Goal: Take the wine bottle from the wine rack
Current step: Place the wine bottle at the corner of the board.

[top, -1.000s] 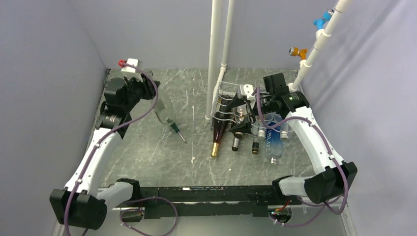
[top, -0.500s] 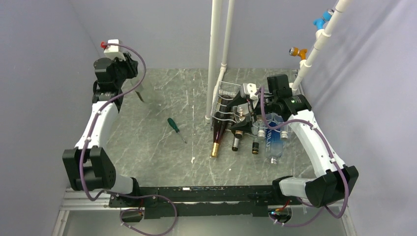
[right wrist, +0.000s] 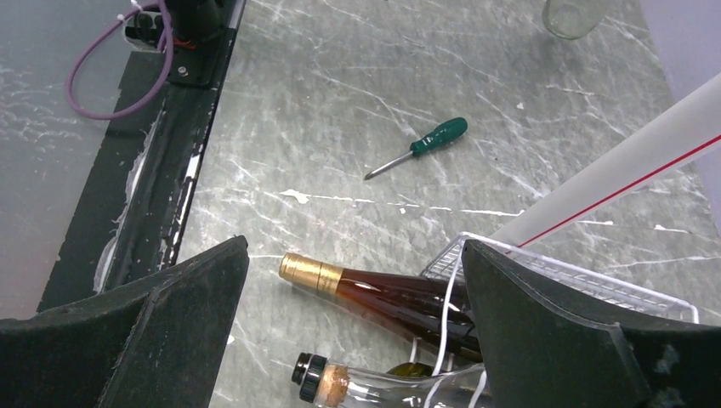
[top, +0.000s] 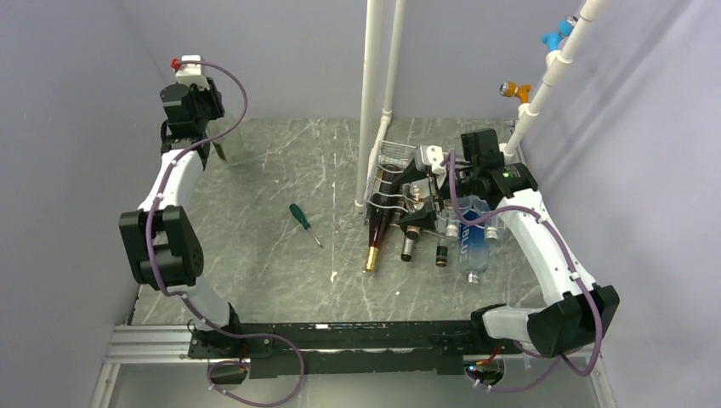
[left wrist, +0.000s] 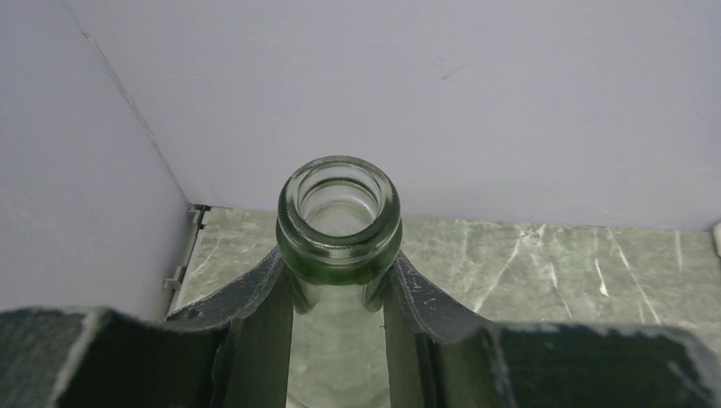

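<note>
My left gripper (left wrist: 338, 270) is shut on the neck of a clear, green-tinted glass bottle (left wrist: 338, 212), whose open mouth points at the camera. It holds the bottle near the far left corner (top: 218, 146); the bottle's base (right wrist: 575, 17) shows at the top of the right wrist view. The white wire wine rack (top: 388, 156) stands at mid right. A dark wine bottle with gold foil (top: 374, 238) (right wrist: 383, 293) lies in it, neck toward the near edge, beside a clear corked bottle (right wrist: 340, 382). My right gripper (right wrist: 353, 255) hangs open just above these bottles (top: 418, 202).
A green-handled screwdriver (top: 299, 219) (right wrist: 425, 144) lies on the marble tabletop left of the rack. Two white upright pipes (top: 374, 102) rise at the rack's left side, and a slanted pipe (top: 553, 76) runs at the right. A blue-labelled water bottle (top: 472, 242) lies in the rack's right side.
The left arm has swung back to the far left corner, carrying the clear bottle. The right gripper shifted slightly over the rack and stays open.
</note>
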You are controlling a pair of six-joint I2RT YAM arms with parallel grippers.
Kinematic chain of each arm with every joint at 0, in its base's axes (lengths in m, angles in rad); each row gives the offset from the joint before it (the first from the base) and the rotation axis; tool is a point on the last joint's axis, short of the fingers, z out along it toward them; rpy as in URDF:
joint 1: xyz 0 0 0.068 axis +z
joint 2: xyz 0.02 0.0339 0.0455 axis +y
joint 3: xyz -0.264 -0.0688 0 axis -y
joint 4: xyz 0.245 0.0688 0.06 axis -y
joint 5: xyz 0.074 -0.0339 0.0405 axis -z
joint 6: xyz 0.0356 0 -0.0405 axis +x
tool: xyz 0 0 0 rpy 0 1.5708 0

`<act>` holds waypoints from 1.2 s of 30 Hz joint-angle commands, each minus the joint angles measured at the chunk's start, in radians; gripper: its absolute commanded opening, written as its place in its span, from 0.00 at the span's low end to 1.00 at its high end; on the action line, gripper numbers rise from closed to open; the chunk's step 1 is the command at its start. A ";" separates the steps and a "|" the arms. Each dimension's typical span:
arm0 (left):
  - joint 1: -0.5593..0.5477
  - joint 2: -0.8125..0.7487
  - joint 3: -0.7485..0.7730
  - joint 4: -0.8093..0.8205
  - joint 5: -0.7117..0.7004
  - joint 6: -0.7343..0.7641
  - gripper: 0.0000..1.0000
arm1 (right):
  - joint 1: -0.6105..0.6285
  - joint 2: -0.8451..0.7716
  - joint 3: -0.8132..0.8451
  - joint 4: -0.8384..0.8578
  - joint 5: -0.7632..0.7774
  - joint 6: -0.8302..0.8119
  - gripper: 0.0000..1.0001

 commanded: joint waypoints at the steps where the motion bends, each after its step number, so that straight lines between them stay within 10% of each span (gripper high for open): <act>1: 0.008 0.016 0.141 0.255 -0.005 0.066 0.00 | -0.003 0.010 0.014 -0.027 -0.028 -0.048 0.99; 17: 0.024 0.128 0.170 0.293 -0.022 0.070 0.00 | -0.003 0.033 0.020 -0.052 -0.025 -0.077 0.99; 36: 0.028 0.053 0.105 0.229 -0.048 0.056 0.70 | -0.002 0.015 0.000 -0.017 -0.027 -0.052 1.00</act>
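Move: Already held upright by the neck in the left gripper, the wine bottle is to go to a bare spot about 4 cm ahead and 2 cm left of that hand, roughly 31 cm below it. The board's far left corner lies some 20 cm ahead and 13 cm left of the hand, the screwdriver about 22 cm back and 23 cm right, both down at board level. From the right hand the spot is roughly 35 cm ahead, 41 cm left and 29 cm down. Lower the left gripper about 5 cm while easing it some 4 cm forward and slightly left towards the far left corner, keeping the grip on the bottle's neck. Hold there briefly, then open the fingers off the neck and lift about 5 cm straight up, the fingertips tipping up slightly. ##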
